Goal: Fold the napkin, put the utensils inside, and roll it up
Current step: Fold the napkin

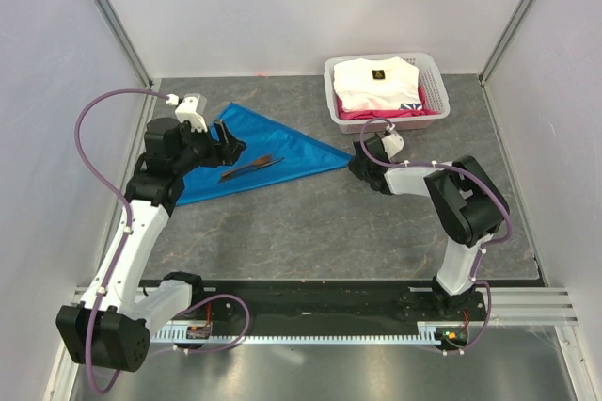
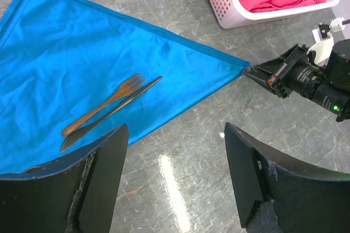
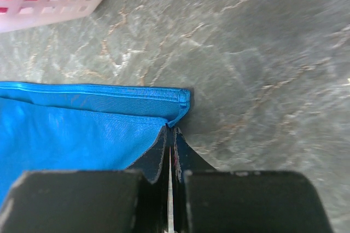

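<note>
The blue napkin [image 1: 273, 149] lies folded into a triangle on the grey table, its long point to the right. On it rest the two utensils, a brown fork [image 2: 106, 103] and a dark knife [image 2: 112, 114], side by side near the middle [image 1: 250, 168]. My right gripper [image 1: 356, 165] sits low at the napkin's right tip, shut on that corner [image 3: 183, 102]; its jaws [image 3: 170, 130] are pressed together with the cloth's edge pinched at the tips. My left gripper [image 2: 176, 132] is open, hovering over the napkin near the utensils, holding nothing.
A white lattice basket [image 1: 435, 90] with folded white and pink clothes stands at the back right, just behind the right gripper; its rim [image 2: 219, 9] shows in the left wrist view and a corner [image 3: 49, 3] in the right wrist view. Walls enclose the table on three sides.
</note>
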`<state>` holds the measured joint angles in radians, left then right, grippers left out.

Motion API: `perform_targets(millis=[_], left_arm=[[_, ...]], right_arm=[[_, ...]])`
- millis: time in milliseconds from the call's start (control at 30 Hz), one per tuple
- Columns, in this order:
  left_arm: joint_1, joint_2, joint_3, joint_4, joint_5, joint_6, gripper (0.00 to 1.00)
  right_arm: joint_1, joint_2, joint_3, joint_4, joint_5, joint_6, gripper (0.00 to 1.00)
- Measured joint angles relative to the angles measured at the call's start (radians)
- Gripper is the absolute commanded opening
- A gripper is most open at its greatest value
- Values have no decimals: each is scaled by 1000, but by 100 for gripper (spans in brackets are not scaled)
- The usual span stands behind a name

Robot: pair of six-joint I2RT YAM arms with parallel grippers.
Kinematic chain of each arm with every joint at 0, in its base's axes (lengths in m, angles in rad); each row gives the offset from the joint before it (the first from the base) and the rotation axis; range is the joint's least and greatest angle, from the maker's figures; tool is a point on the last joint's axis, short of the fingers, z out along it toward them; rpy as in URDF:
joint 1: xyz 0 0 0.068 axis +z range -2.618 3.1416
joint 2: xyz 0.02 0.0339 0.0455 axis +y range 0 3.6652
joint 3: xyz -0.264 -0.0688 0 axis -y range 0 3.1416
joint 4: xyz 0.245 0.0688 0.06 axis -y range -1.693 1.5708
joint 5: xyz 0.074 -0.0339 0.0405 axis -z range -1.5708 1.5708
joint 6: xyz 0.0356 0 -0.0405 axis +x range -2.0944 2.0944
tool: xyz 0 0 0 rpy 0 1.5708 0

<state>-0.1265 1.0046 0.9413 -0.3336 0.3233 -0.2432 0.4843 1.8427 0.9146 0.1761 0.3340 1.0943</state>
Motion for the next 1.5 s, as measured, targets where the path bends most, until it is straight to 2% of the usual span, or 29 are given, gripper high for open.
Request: perform_targets(millis=[333, 733, 1067, 1500], left_arm=[[0, 0, 0, 0, 23, 0, 79], [0, 0, 0, 0, 30, 0, 79], [0, 0, 0, 9, 57, 0, 79], [0, -15, -14, 29, 76, -1, 79]], right_arm=[[18, -28, 8, -71, 42, -89, 0], [175, -20, 145, -86, 56, -122, 0], [294, 74, 318, -87, 56, -135, 0], [399, 184, 451, -56, 15, -164, 0]])
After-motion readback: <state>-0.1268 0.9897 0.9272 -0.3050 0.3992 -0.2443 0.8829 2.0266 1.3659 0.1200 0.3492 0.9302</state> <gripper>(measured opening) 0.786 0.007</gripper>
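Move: The right hand already pinches the napkin's right corner just above the table. The utensils, fork and knife together on the napkin, lie about 30 cm to its left, level with it fore and aft. The basket's middle stands roughly 22 cm ahead and 10 cm to its right; the napkin's far corner is some 20 cm ahead and 35 cm left. From the idle left hand the utensils are about 7 cm ahead, 4 cm left and 24 cm below. Keep the right fingers shut on the napkin corner and carry it about 22 cm left towards the utensils, lifting it some 8 cm and easing slightly back near the end. Turn the gripper roughly 25 degrees counter-clockwise on the way and let its fingers tip up a little. ##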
